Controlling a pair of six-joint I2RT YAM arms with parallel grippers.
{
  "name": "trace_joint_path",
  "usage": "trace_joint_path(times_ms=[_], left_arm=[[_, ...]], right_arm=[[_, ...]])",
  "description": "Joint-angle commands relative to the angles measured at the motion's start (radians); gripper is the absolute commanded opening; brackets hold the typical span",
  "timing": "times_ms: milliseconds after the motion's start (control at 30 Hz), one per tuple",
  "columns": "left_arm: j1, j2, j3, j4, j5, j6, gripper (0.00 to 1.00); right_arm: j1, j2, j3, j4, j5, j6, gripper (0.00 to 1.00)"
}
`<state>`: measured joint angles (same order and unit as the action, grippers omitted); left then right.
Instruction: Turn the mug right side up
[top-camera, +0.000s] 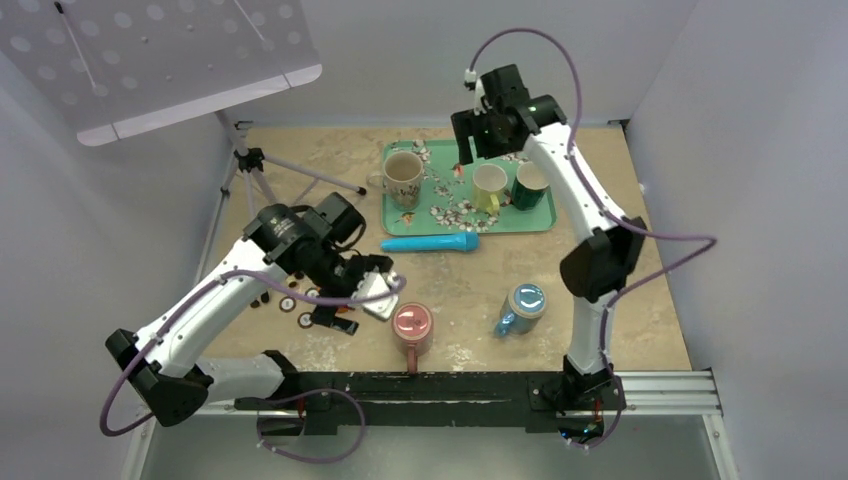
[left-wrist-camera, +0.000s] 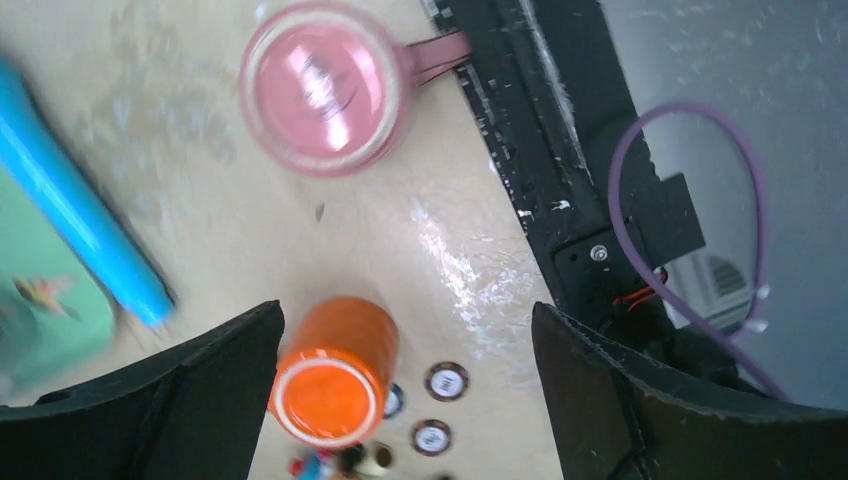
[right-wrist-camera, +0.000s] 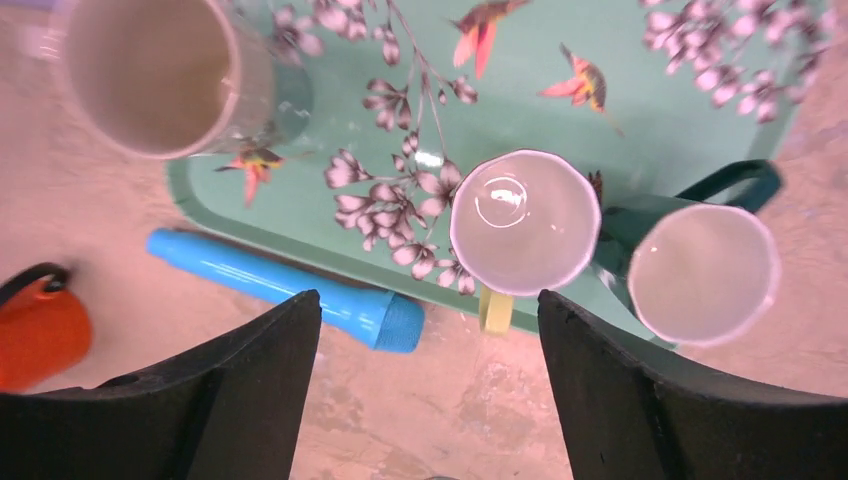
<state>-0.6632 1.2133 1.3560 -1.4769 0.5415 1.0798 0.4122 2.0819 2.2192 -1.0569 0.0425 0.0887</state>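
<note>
An orange mug (left-wrist-camera: 335, 385) stands base up on the table. It sits well below my open left gripper (left-wrist-camera: 407, 318) and is not held. In the top view the left gripper (top-camera: 350, 305) hides it. A pink mug (top-camera: 412, 325) also stands base up near the front edge, and shows ahead in the left wrist view (left-wrist-camera: 325, 90). A blue mug (top-camera: 522, 305) sits base up to its right. My right gripper (top-camera: 480, 145) is open and empty, high over the tray (right-wrist-camera: 428, 300). The orange mug shows at the left edge of the right wrist view (right-wrist-camera: 40, 335).
A green flowered tray (top-camera: 455, 215) at the back holds upright beige (top-camera: 403, 175), yellow (top-camera: 489, 185) and green (top-camera: 530, 185) mugs. A blue cylinder (top-camera: 430, 243) lies in front of it. Small round chips (left-wrist-camera: 447, 380) lie beside the orange mug. A tripod (top-camera: 250, 160) stands back left.
</note>
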Motion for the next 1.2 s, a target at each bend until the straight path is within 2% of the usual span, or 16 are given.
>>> trace_joint_path(times_ms=[0, 100, 233, 367, 533, 600, 733, 800, 900, 967, 1033, 1167], left_arm=[[-0.218, -0.024, 0.018, -0.079, 0.0, 0.356, 0.97], [-0.426, -0.025, -0.039, 0.077, -0.064, 0.413, 0.97], [-0.574, -0.047, -0.182, 0.276, -0.084, 0.565, 1.0], [-0.606, 0.039, -0.24, 0.382, -0.119, 0.653, 1.0], [-0.656, 0.131, -0.305, 0.523, -0.18, 0.725, 1.0], [-0.668, 0.166, -0.323, 0.496, -0.19, 0.766, 0.99], [-0.675, 0.254, -0.261, 0.391, -0.222, 0.724, 0.93], [-0.674, 0.293, -0.252, 0.368, -0.305, 0.713, 0.86], [-0.665, 0.341, -0.293, 0.508, -0.456, 0.668, 0.69], [-0.662, 0.36, -0.303, 0.553, -0.502, 0.646, 0.67], [-0.662, 0.35, -0.31, 0.538, -0.487, 0.636, 0.63], [-0.66, 0.332, -0.352, 0.573, -0.502, 0.63, 0.35]], right_arm=[[-0.004, -0.212, -0.093, 0.094, -0.039, 0.01, 0.82], [-0.003, -0.33, -0.226, 0.147, -0.039, 0.028, 0.82], [-0.003, -0.455, -0.422, 0.21, -0.091, 0.051, 0.82], [-0.003, -0.539, -0.564, 0.276, -0.118, 0.07, 0.82], [-0.003, -0.579, -0.667, 0.308, -0.123, 0.085, 0.82], [-0.003, -0.592, -0.698, 0.315, -0.129, 0.085, 0.83], [-0.003, -0.621, -0.752, 0.337, -0.13, 0.086, 0.82], [-0.003, -0.632, -0.763, 0.345, -0.13, 0.081, 0.82], [-0.003, -0.64, -0.764, 0.347, -0.124, 0.07, 0.83], [-0.004, -0.64, -0.761, 0.341, -0.122, 0.065, 0.82], [-0.004, -0.638, -0.758, 0.338, -0.124, 0.061, 0.82], [-0.004, -0.638, -0.75, 0.344, -0.137, 0.053, 0.82]])
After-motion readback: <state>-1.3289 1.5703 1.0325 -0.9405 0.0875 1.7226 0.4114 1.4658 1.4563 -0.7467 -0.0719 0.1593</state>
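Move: The upturned pink mug's middle is about 11 cm to the left hand's right, 4 cm ahead and 17 cm below, its handle pointing back. From the left hand, the orange mug lies some 12 cm ahead, 4 cm left; the blue mug about 7 cm ahead, 32 cm right, both as low. From the empty right hand, the pink mug is roughly 30 cm back, 13 cm left and 17 cm below. Left hand sinks 16 cm, swinging right and clockwise, closing around pink mug's handle; right draws back 11 cm. ##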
